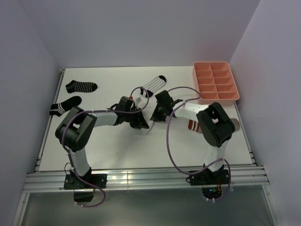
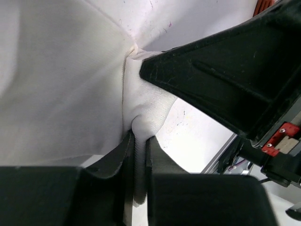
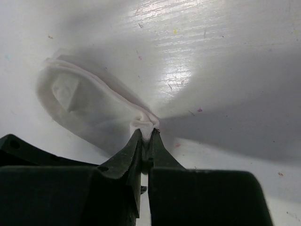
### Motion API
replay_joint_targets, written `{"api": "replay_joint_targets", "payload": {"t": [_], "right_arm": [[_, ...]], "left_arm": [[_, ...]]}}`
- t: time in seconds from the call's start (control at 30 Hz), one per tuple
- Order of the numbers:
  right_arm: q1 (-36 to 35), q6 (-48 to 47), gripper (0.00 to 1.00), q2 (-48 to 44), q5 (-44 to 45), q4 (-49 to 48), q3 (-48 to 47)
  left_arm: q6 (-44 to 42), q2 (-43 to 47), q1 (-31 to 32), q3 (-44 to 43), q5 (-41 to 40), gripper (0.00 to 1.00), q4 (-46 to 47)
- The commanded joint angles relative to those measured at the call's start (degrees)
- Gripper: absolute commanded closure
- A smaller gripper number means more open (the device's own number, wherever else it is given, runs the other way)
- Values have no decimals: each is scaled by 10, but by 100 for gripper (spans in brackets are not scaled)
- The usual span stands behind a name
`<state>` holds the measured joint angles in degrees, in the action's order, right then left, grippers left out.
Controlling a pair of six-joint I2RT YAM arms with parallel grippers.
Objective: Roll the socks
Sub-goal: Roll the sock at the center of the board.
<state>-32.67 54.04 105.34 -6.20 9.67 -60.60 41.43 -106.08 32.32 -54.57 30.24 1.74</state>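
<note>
A plain white sock [image 3: 89,101] lies on the table, its opening spread toward the left in the right wrist view. My right gripper [image 3: 146,134] is shut on a bunched edge of it. My left gripper [image 2: 139,137] is shut on a fold of the same white sock [image 2: 146,106], with a right finger [image 2: 225,80] close beside it. From above, the left gripper [image 1: 141,123] and the right gripper [image 1: 157,113] meet mid-table and hide the sock. A white thin-striped sock [image 1: 154,84] lies behind them. Two black striped socks [image 1: 81,86] [image 1: 66,105] lie at the left.
A pink compartment tray [image 1: 216,81] stands at the back right. A taupe sock with a red-white cuff [image 1: 194,125] lies partly under the right arm. Walls close the table on three sides, and a metal rail [image 1: 141,179] runs along the near edge.
</note>
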Motion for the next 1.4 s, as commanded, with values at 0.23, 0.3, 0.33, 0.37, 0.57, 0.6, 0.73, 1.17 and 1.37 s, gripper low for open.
{"api": "replay_joint_targets", "payload": {"t": [0.23,0.3,0.33,0.37,0.57,0.6,0.73,1.17,1.37], "right_arm": [[-10,-51,100,87,80,266,-138],[-11,-49,100,97,82,281,-149],[-11,-49,100,104,82,284,-152],[-13,-48,100,107,82,287,-158],[-13,-45,100,135,88,328,-203],[-13,-46,100,137,87,336,-208],[-14,-48,100,149,83,349,-222],[-14,-53,100,170,49,337,-225],[-13,-53,100,169,43,330,-221]], "left_arm": [[19,37,0,52,-128,56,-28],[8,56,0,49,-155,48,-34],[4,63,1,47,-165,43,-41],[-6,79,2,44,-191,40,-45],[-72,174,55,49,-329,39,-58],[-85,186,83,52,-384,39,-53],[-178,241,169,83,-515,41,-4],[-334,146,307,68,-634,39,103],[-347,96,308,50,-643,40,103]]}}
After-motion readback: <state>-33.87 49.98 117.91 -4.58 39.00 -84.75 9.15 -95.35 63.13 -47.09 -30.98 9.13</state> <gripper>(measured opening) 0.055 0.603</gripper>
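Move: My left fingers still pinch the white sock low over the board; its middle lies roughly 4 cm ahead and 2 cm left of that hand. My right fingers, also shut on this sock, have its middle some 5 cm to their left and about level. The white striped sock lies roughly 18 cm straight ahead of the right hand; the brown sock lies some 29 cm to that hand's right and 3 cm back. My left fingers open and let go of the white sock, drawing about 4 cm left. I lift that hand to some 7 cm above its start, sweeping back and right, then lower it nearly 5 cm, wrist swung so the open fingers point forward and down astride the sock's near fold. My right hand keeps its pinch in place, tilting nearly straight down. ##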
